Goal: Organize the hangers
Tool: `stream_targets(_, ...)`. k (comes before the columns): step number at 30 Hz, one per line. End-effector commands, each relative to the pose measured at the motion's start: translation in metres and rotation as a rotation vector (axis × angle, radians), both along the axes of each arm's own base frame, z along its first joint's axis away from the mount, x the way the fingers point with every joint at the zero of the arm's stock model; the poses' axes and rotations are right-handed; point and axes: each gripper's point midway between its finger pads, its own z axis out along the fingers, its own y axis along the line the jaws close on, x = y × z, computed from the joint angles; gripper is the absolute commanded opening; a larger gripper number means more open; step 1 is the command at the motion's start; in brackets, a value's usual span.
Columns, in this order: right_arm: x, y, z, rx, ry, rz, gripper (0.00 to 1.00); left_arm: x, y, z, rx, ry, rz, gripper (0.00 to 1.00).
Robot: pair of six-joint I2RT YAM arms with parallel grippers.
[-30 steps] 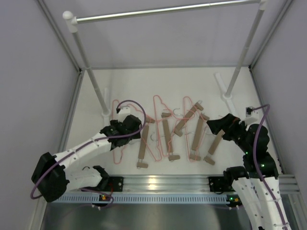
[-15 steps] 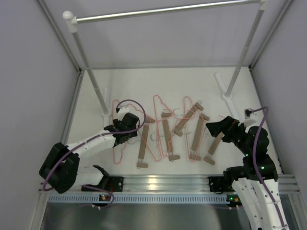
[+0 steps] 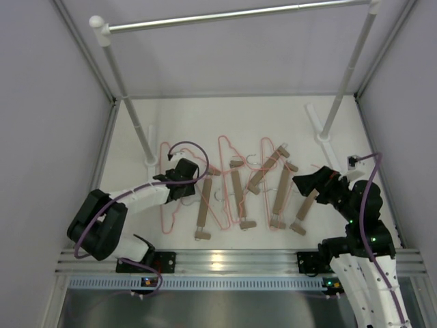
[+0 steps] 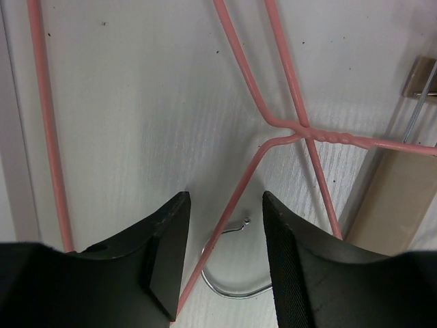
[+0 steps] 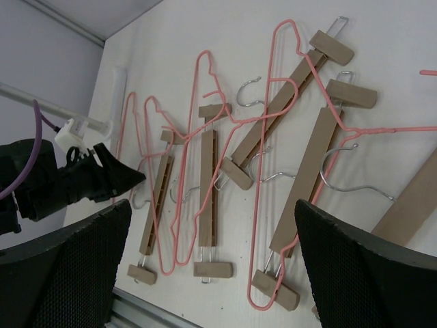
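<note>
Several thin pink wire hangers (image 3: 171,201) and tan wooden bar hangers (image 3: 237,191) with silver hooks lie tangled flat on the white table. My left gripper (image 3: 190,186) is down at the leftmost pink hanger. In the left wrist view its jaws (image 4: 225,199) stand part open astride one pink wire (image 4: 240,184), with a gap on both sides and a silver hook (image 4: 229,290) just beneath. A wooden hanger (image 4: 399,198) lies to the right. My right gripper (image 3: 304,179) hovers wide open and empty over the right-hand hangers (image 5: 311,160).
A long silver rail (image 3: 232,14) on white posts (image 3: 126,96) spans the back of the table, with its feet (image 3: 151,147) beside the hangers. Grey walls close in on both sides. An aluminium base rail (image 3: 225,260) runs along the near edge.
My left gripper has dropped closer to the table and its jaws have narrowed around the pink wire. The left elbow swung inward. The right arm has barely moved.
</note>
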Motion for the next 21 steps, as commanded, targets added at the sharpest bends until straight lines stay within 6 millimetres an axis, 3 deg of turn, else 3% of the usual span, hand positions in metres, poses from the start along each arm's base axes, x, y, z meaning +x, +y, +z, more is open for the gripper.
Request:
stream_targets(1, -0.002, 0.0, -0.002, 0.005, 0.0, -0.001, 0.99, 0.022, -0.013, 0.015, -0.051, -0.062, -0.002, 0.5)
stream_targets(12, -0.002, 0.0, -0.007, 0.014, 0.01, -0.004, 0.99, 0.025, -0.012, 0.007, -0.023, -0.027, 0.015, 0.38)
stream_targets(21, -0.004, 0.001, -0.008, 0.018, 0.006, 0.002, 0.99, 0.025, -0.012, 0.002, -0.018, 0.0, 0.026, 0.01)
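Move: Between the open left fingertips, only about 1 cm below the hand point, runs the near shoulder wire of the leftmost pink hanger. Its twisted neck is some 4 cm ahead and 3 cm right, its straight bar about 8 cm left, level with the hand. A silver hook lies about 2 cm back, in line; the brown hanger's middle is roughly 7 cm right and 4 cm back. From the right hand the wire is some 36 cm left, 8 cm ahead and 21 cm down. Skimming level just above the table, the left hand slides about 2 cm forward and 1.5 cm to the right, towards the brown hanger, while its half-open fingers close almost fully and pinch the leftmost pink hanger's near shoulder wire just short of the neck. The wrist keeps its steep downward tilt. ##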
